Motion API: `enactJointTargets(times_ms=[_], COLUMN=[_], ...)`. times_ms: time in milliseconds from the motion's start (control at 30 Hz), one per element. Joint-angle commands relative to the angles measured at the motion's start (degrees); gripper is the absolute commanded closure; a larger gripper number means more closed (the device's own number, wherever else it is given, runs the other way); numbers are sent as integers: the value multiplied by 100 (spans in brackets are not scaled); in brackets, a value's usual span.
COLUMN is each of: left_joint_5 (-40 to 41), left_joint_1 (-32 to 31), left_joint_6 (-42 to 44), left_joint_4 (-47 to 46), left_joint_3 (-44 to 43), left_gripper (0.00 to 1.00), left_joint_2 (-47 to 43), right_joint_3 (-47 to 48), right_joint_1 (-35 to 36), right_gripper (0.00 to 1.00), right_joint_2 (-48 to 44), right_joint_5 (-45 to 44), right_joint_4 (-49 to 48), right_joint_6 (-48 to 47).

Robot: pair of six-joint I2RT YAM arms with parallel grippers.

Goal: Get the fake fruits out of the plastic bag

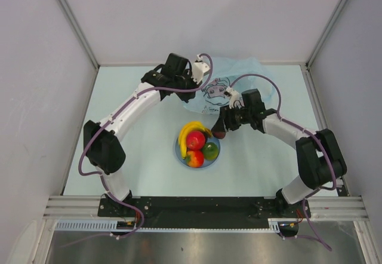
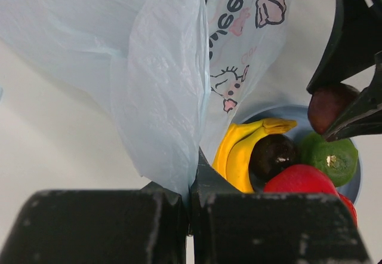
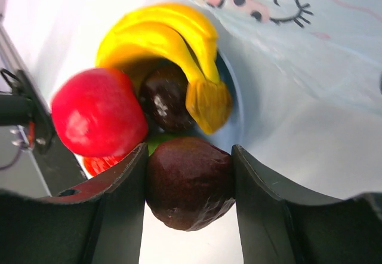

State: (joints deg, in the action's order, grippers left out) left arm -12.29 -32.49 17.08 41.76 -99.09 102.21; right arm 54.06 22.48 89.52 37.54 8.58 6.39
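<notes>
The pale-blue plastic bag (image 1: pixel 224 85) with its cartoon print lies at the back of the table. My left gripper (image 2: pixel 192 180) is shut on a fold of the bag's thin edge (image 2: pixel 155 79) and holds it up. My right gripper (image 3: pixel 190 156) is shut on a small dark maroon fruit (image 3: pixel 190 183), just above the far-right rim of the blue plate (image 1: pixel 206 166). On the plate lie the yellow banana (image 1: pixel 191 129), the red apple (image 1: pixel 195 139), the green fruit (image 1: pixel 210 150), the red-orange fruit (image 1: pixel 194 158) and another dark round fruit (image 2: pixel 273 155).
White enclosure walls (image 1: pixel 42 67) stand on the left, back and right of the pale table. The arms' bases are bolted to the black rail (image 1: pixel 197 207) at the near edge. The bag's printed side (image 3: pixel 310 67) hangs close behind the plate.
</notes>
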Motion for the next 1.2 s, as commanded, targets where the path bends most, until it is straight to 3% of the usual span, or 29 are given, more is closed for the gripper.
enactJointTargets(times_ms=[0,500,633,867,900,933,1167], left_joint_5=[-71,-194,-203,-221,-212,-229,-282], left_joint_1=[-38,-38,-38,-38,-38,-38,-29], left_joint_6=[111,67,58,67,76,76,50], left_joint_4=[8,-1,8,-1,-10,-10,-19], left_joint_3=[30,-58,-76,-40,-40,-49,-40], left_gripper=[100,100,100,100,100,100,100], left_joint_2=[-272,-132,-132,-140,-140,-140,-105], right_joint_3=[87,96,87,87,87,87,87], right_joint_1=[160,397,406,441,433,424,398], right_gripper=[69,59,41,23,15,1,0], right_joint_2=[154,567,620,629,620,602,567], right_joint_5=[324,87,-27,-98,-106,-106,-124], right_joint_4=[-717,-761,-787,-796,-796,-796,-796], right_joint_6=[855,978,1074,1189,1198,1224,1285])
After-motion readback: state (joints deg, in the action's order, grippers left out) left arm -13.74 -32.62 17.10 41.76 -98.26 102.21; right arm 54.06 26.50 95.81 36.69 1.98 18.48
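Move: The right hand already holds the dark fruit; the blue plate's middle lies about 8 cm left, 5 cm back and 8 cm below. On the plate, the green avocado is roughly 3 cm left and 7 cm back of the hand, the red fruit 9 cm left and 2 cm back, the bananas' middle some 11 cm left and level with it. From the left hand, the plate is about 17 cm back, 4 cm right and 20 cm down. The right hand carries the dark fruit about 3 cm left over the plate, lowers 2 cm and opens wide. ##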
